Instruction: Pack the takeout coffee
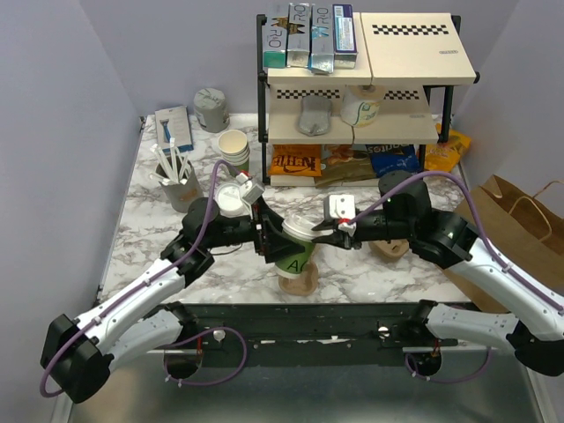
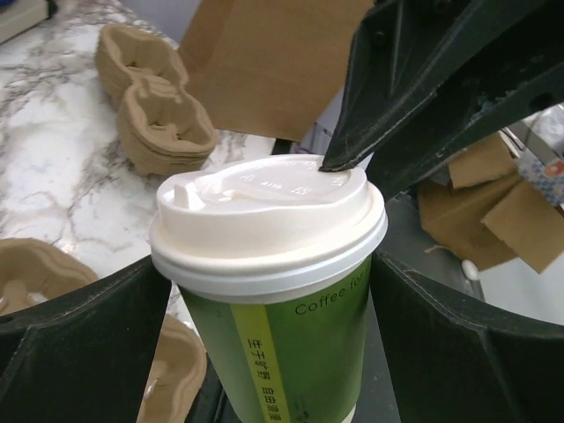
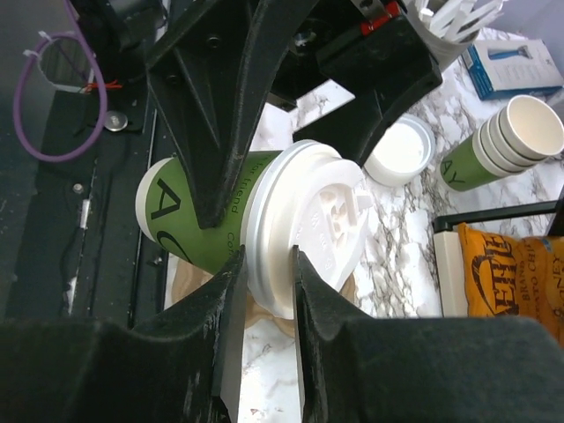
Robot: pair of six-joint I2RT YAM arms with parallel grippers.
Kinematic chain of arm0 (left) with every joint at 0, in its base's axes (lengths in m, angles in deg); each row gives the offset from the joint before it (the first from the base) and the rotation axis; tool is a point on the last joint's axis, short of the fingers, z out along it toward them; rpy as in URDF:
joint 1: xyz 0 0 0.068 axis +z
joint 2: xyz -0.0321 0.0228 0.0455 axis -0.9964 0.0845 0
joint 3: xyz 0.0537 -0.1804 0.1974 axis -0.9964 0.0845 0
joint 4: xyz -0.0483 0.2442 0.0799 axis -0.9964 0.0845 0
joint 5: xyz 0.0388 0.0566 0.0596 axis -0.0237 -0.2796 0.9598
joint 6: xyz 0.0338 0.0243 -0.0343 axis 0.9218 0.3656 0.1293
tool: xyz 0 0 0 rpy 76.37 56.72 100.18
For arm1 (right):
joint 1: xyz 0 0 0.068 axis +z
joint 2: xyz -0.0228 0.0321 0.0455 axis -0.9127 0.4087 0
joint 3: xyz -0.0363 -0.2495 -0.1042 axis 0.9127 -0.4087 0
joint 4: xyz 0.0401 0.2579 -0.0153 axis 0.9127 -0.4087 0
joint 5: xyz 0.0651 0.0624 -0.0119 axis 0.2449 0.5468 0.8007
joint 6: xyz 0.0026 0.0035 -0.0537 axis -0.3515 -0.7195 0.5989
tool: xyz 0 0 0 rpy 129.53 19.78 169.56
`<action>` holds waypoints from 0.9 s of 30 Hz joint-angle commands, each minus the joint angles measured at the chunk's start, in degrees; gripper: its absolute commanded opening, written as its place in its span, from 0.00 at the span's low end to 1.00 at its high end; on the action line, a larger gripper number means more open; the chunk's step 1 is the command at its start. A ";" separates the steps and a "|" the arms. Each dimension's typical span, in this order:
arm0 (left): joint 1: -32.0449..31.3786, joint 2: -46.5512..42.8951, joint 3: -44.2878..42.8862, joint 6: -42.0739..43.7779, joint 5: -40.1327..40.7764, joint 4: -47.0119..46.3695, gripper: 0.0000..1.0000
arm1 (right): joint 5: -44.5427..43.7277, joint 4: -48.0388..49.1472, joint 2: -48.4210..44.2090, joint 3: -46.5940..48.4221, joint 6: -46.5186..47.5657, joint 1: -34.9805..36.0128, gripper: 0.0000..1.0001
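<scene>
The takeout coffee [image 1: 293, 257], a green paper cup with a white lid [image 1: 300, 231], is held tilted in the air above a cardboard carrier [image 1: 300, 282] at the near middle of the table. My left gripper [image 1: 271, 236] comes in from the left. Its jaws hold the cup [image 2: 291, 344], spread wide around its walls. My right gripper [image 1: 319, 236] reaches in from the right. In the right wrist view the right gripper [image 3: 267, 260] is shut on the rim of the lid [image 3: 326, 220]. One of its fingertips [image 2: 339, 163] rests on the lid's top.
A brown paper bag [image 1: 520, 211] stands at the right edge. A second cardboard carrier [image 1: 389, 247] lies under the right arm. A loose lid [image 1: 231, 201], stacked lidless cups [image 1: 233, 148], a grey cup of sticks [image 1: 179, 181] and a shelf rack [image 1: 352, 88] stand behind.
</scene>
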 commanded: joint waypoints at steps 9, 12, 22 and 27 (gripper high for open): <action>-0.28 -14.62 -9.00 5.19 34.60 36.93 0.99 | -9.35 4.57 3.30 -0.64 -1.01 0.41 0.25; -0.28 -18.75 -11.81 2.72 36.10 41.41 0.99 | -12.08 7.20 5.76 -0.29 -1.10 0.50 0.25; -0.28 -20.44 -34.30 -18.59 74.58 82.07 0.99 | -30.07 28.81 21.39 4.37 8.62 10.84 0.22; -0.28 -15.95 -47.85 -24.88 80.58 98.81 0.99 | -35.11 45.57 35.26 7.35 18.05 15.44 0.21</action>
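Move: The coffee cup is already pinched at its lid by the right gripper, its middle about 3 cm back, 4 cm left and 5 cm below that hand. It sits between the left gripper's open fingers, level and only 2 cm to their right. From the right hand the white lids are roughly 17 cm ahead, 20 cm left and 19 cm down; the paper cups stand 10 cm beyond them, and the cup tray is straight below, 3 cm left. Draw the open left gripper off the cup: ease it slightly forward, then swing it some 22 cm left and up, turning it about 70 degrees counter-clockwise until its fingers point mostly forward. Keep the right gripper's pinch on the lid and carry the cup forward and slightly down at first, then mainly left, towards the white lids, tilting the wrist as it goes. ##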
